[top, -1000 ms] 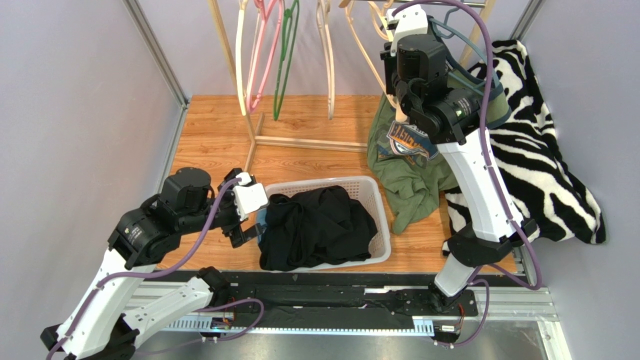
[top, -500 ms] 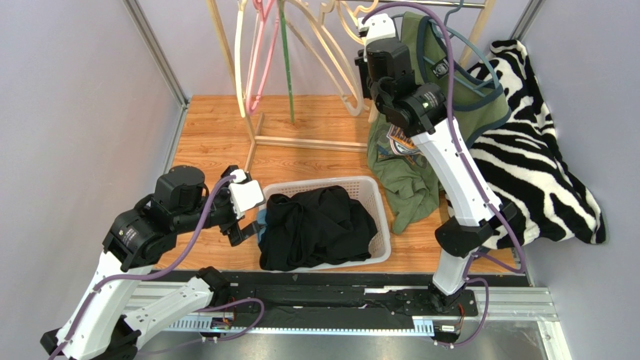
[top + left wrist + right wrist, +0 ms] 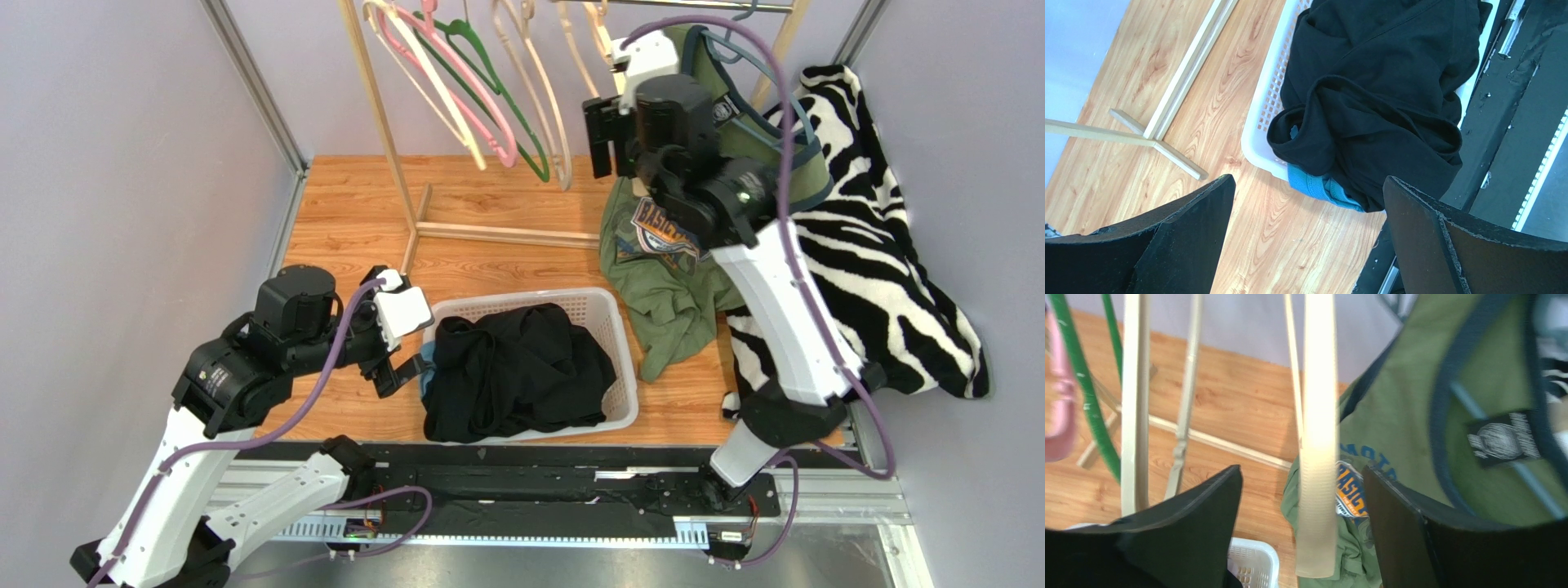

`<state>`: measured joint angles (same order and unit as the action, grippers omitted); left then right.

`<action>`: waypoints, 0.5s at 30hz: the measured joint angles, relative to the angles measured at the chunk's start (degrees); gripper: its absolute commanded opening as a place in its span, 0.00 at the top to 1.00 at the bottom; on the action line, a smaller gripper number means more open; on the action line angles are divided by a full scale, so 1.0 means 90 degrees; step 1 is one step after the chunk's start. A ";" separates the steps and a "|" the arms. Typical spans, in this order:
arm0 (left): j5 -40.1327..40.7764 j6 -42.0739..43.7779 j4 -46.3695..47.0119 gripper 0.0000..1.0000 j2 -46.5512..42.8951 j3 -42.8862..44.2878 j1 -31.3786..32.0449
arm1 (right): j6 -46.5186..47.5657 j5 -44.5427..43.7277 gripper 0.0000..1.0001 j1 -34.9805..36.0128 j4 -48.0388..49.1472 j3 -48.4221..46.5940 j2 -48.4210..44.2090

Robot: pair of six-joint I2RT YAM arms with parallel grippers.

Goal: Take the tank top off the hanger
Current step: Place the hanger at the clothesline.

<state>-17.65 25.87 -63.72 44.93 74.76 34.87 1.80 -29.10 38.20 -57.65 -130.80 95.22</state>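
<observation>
The tank top (image 3: 767,129) is olive green with dark blue trim and hangs on a blue-grey hanger (image 3: 1475,413) at the rack's right end. In the right wrist view the tank top (image 3: 1407,416) fills the upper right, just beyond the right finger. My right gripper (image 3: 601,132) is up beside its left edge. That gripper (image 3: 1301,473) is open, and a cream hanger (image 3: 1319,447) dangles free between the jaws. My left gripper (image 3: 395,365) is low by the basket's left end. It (image 3: 1306,184) stands wide open over bare floor.
A white basket (image 3: 620,309) of black clothes (image 3: 515,368) sits in front. The green printed cloth below is the lower part of the tank top. A zebra blanket (image 3: 889,263) is at the right. Pink (image 3: 472,104), green and cream hangers hang on the wooden rack (image 3: 393,159).
The right gripper's jaws have opened and the wrist has come down a little. The empty hangers have swung out to the right. The left arm has barely moved.
</observation>
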 measured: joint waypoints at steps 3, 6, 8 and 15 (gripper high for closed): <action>-0.0034 -0.0005 0.0000 0.01 0.0027 0.0002 -0.0075 | 0.0104 -0.0102 0.09 -0.0015 0.0029 0.0124 -0.0668; -0.0085 -0.0015 0.0000 0.01 0.0051 0.0002 -0.0165 | 0.0172 -0.0282 0.07 -0.0100 0.0092 0.0253 -0.1355; -0.0129 -0.0024 0.0000 0.01 0.0058 0.0002 -0.0223 | 0.0248 -0.0471 0.05 -0.0206 0.0236 0.0393 -0.1802; -0.0221 -0.0029 -0.0002 0.01 0.0061 0.0005 -0.0342 | 0.0391 -0.0641 0.00 -0.1197 0.1117 0.1209 -0.2837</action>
<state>-19.64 25.61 -63.75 45.47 74.81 31.79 5.32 -34.87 27.42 -47.59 -119.92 69.69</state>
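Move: The blue hanger that carries the green tank top hangs about 14 cm to the right of the right hand, some 5 cm farther out and a few centimetres higher. The wooden hanger just hung up stands between the right fingers, its middle about 3 cm ahead and 5 cm above; a second wooden hanger is some 7 cm to the left and 3 cm ahead, about level. From the left hand, the blue hanger lies roughly 27 cm ahead, 36 cm right and 16 cm up. The wooden hanger on the clothesline comes free from between the right fingers, which open the rest of the way as the hand draws up and back, then swings ever more to the right across the front of the green tank top, some 15 cm right, 10 cm back and 11 cm up. The wrist tips the fingers up about 20 degrees to near level and turns clockwise. ##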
